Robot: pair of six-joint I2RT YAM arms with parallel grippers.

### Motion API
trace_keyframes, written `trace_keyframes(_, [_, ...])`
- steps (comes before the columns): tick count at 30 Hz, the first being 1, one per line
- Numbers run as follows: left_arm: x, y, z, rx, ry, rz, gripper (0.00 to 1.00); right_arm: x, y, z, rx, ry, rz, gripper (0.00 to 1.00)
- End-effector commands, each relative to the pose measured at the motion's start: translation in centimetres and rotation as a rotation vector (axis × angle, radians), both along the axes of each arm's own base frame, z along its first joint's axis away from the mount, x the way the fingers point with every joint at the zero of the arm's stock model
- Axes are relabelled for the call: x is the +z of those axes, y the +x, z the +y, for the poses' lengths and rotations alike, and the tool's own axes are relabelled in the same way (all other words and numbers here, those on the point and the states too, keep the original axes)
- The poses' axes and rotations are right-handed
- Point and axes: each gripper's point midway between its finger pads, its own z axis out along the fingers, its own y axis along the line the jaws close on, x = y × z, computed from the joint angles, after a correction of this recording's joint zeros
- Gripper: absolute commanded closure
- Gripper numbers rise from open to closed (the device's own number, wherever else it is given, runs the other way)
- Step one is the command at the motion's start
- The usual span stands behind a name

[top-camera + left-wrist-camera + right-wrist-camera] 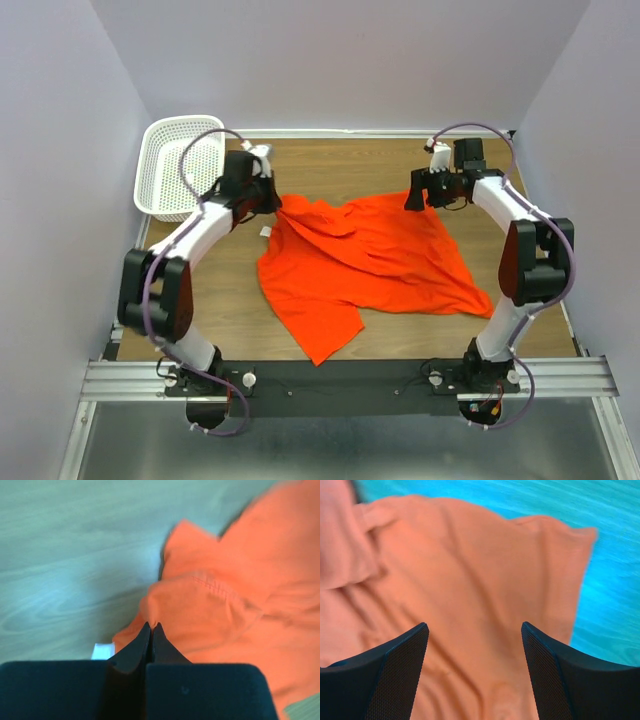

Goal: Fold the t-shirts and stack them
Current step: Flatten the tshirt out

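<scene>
One bright orange-red t-shirt (360, 260) lies crumpled and spread on the wooden table. My left gripper (273, 201) is at its far left corner, shut, and a fold of the t-shirt's (225, 605) edge is pinched between its fingertips (146, 629). My right gripper (414, 200) hovers over the far right part of the t-shirt (460, 575). Its jaws stand wide open with only cloth below them. In the right wrist view that gripper (474, 626) holds nothing.
A white mesh basket (180, 165) stands at the far left corner of the table (330, 160). A small white tag (266, 231) lies on the wood beside the shirt's left edge, also in the left wrist view as a white tag (102, 651).
</scene>
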Motion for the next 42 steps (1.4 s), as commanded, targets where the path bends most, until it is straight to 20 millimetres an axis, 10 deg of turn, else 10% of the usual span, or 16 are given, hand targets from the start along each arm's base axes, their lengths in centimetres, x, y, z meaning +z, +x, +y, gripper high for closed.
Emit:
trace_keyframes(1, [5.6, 1.1, 2.1, 0.175, -0.248, -0.163, 1.0, -2.1, 3.1, -2.3, -0.166, -0.035, 0.024, 0.19])
trace_keyframes(20, [3.4, -3.2, 8.3, 0.462, -0.405, -0.15, 1.0, -6.5, 2.8, -3.3, -0.186, -0.044, 0.109, 0.25])
trace_keyframes(28, [5.3, -5.4, 8.7, 0.482, -0.467, -0.212, 0.52, -8.5, 2.2, -3.4, -0.184, -0.05, 0.159, 0.32])
trace_keyframes(39, [10.5, -4.7, 4.8, 0.15, -0.383, -0.328, 0.4, -9.1, 1.5, -3.1, -0.173, -0.035, 0.185, 0.85])
trace_keyframes(42, [7.5, -3.9, 1.3, 0.087, -0.249, -0.208, 0.4, -8.4, 1.6, -3.8, -0.185, -0.07, 0.159, 0.94])
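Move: Just left and slightly behind the left hand, which holds the t-shirt's upper left corner aloft, lies the bare table it is drawn to: about 8 cm left, 5 back and 8 below. The white tag is some 4 cm left and 2 back, the basket about 25 left and 14 ahead. The right hand has the shirt's right edge 2 cm ahead, 3 right and 8 below; the shirt's upper right corner is about 9 ahead, 3 right. Flicking the held corner up about 5 cm and left, the left hand dips again, pulls left and back while turning some 25 degrees counter-clockwise, then opens, lets go and climbs to about 9 cm above its start, finally swinging back right. The open right hand sinks about 8 cm, slightly right and forward, and closes to pinch the shirt's right edge. ##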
